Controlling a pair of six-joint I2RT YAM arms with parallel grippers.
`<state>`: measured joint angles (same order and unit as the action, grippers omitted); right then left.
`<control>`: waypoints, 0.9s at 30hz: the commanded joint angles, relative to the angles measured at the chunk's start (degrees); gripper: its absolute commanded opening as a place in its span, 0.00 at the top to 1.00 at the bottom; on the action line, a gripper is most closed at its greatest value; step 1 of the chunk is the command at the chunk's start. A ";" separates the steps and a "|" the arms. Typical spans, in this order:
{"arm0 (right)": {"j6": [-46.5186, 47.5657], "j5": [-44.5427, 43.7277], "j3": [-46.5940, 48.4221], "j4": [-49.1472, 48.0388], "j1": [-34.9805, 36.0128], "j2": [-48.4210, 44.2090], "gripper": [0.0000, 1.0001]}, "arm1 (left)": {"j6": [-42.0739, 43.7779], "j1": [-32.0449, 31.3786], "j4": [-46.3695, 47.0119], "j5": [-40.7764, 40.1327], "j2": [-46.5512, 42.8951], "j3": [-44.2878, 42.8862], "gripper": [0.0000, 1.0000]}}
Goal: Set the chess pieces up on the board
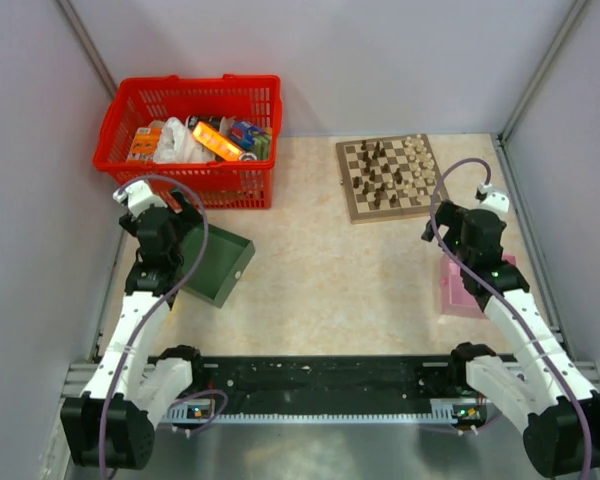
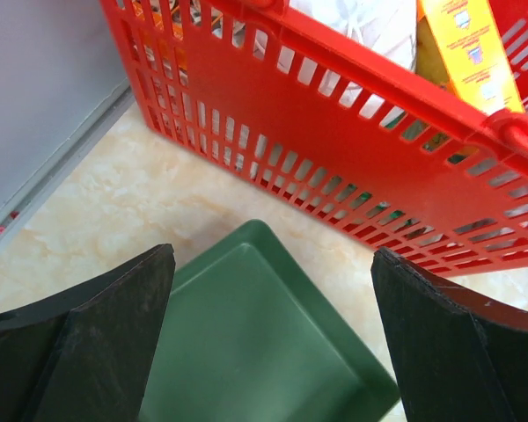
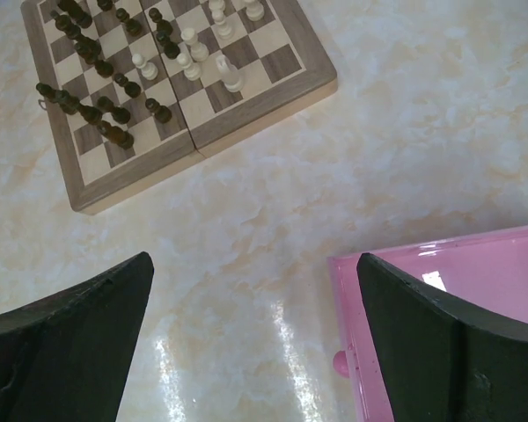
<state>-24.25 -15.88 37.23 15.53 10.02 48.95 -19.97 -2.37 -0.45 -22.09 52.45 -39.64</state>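
The board [image 1: 388, 177] lies at the far right of the table, with dark chess pieces [image 1: 369, 180] on its left half and pale chess pieces [image 1: 414, 162] on its right half, scattered over the squares. The right wrist view shows the board [image 3: 246, 110] at top left with dark pieces [image 3: 97, 53] and pale pieces [image 3: 194, 48] upright. My right gripper [image 3: 253, 268] hangs open and empty over the bare table in front of the board. My left gripper [image 2: 273, 259] is open and empty above a green tray [image 2: 246, 352], far left of the board.
A red basket [image 1: 190, 135] full of packets stands at the back left, just beyond the green tray [image 1: 217, 265]. A pink box [image 1: 462, 287] sits under the right arm; its corner [image 3: 440, 264] lies by my right finger. Grey walls enclose the table.
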 commanded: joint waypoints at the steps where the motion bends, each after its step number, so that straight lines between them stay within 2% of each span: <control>1: -1.32 -1.43 5.47 1.08 0.17 2.63 0.01 | -6.04 0.09 -1.20 0.29 -3.32 -2.45 0.01; 4: -1.41 -1.09 9.51 2.13 -0.79 7.11 0.01 | -2.54 0.09 -5.50 10.10 -2.26 -5.61 0.01; 6: -1.68 0.49 12.94 2.49 -2.37 9.84 0.01 | -6.03 0.09 -9.38 9.70 -1.38 -7.90 0.01; 13: -1.85 7.70 20.76 2.05 -6.94 18.36 0.05 | -2.63 0.00 -1.14 28.30 3.35 -11.77 0.01; 17: -2.38 10.51 25.16 3.01 -9.84 23.29 0.22 | -3.59 -1.31 -1.22 32.98 10.29 -18.97 0.01; 20: -3.08 12.97 28.41 4.15 -14.14 26.19 0.24 | -0.97 -5.87 -2.80 30.45 15.83 -25.20 0.01; 23: -3.35 14.64 30.61 4.33 -17.48 29.44 0.23 | 2.73 -13.42 -4.47 26.15 21.88 -31.18 0.01; 27: -2.91 15.70 34.83 4.34 -20.65 35.14 0.23 | 2.83 -20.03 -3.95 23.76 29.62 -36.38 0.01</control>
<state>-26.87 -2.68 66.57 20.01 -8.10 79.96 -19.64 -17.02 -5.93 3.99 76.44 -70.78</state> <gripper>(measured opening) 0.773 0.986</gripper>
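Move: Ahead of the right hand by about 16 cm and some 11 cm to its left lies the chess board, about 15 cm lower; the white pieces stand 17 cm ahead and 6 cm left, the pink tray 10 cm back and 6 cm right. From the left hand the board is about 50 cm right, 11 cm ahead and 21 cm down, with the red basket 15 cm ahead and 4 cm right, the green tray 9 cm back and 9 cm right. Swinging out to its right by about 19 cm, the left hand also rises and then reaches forward, travelling along the red basket's near side towards the board, turning clockwise some 40 degrees, fingers still wide open. The right hand reaches forward about 11 cm towards the white pieces, rising slightly, then veers right beside the board while its fingers close partway on nothing. ##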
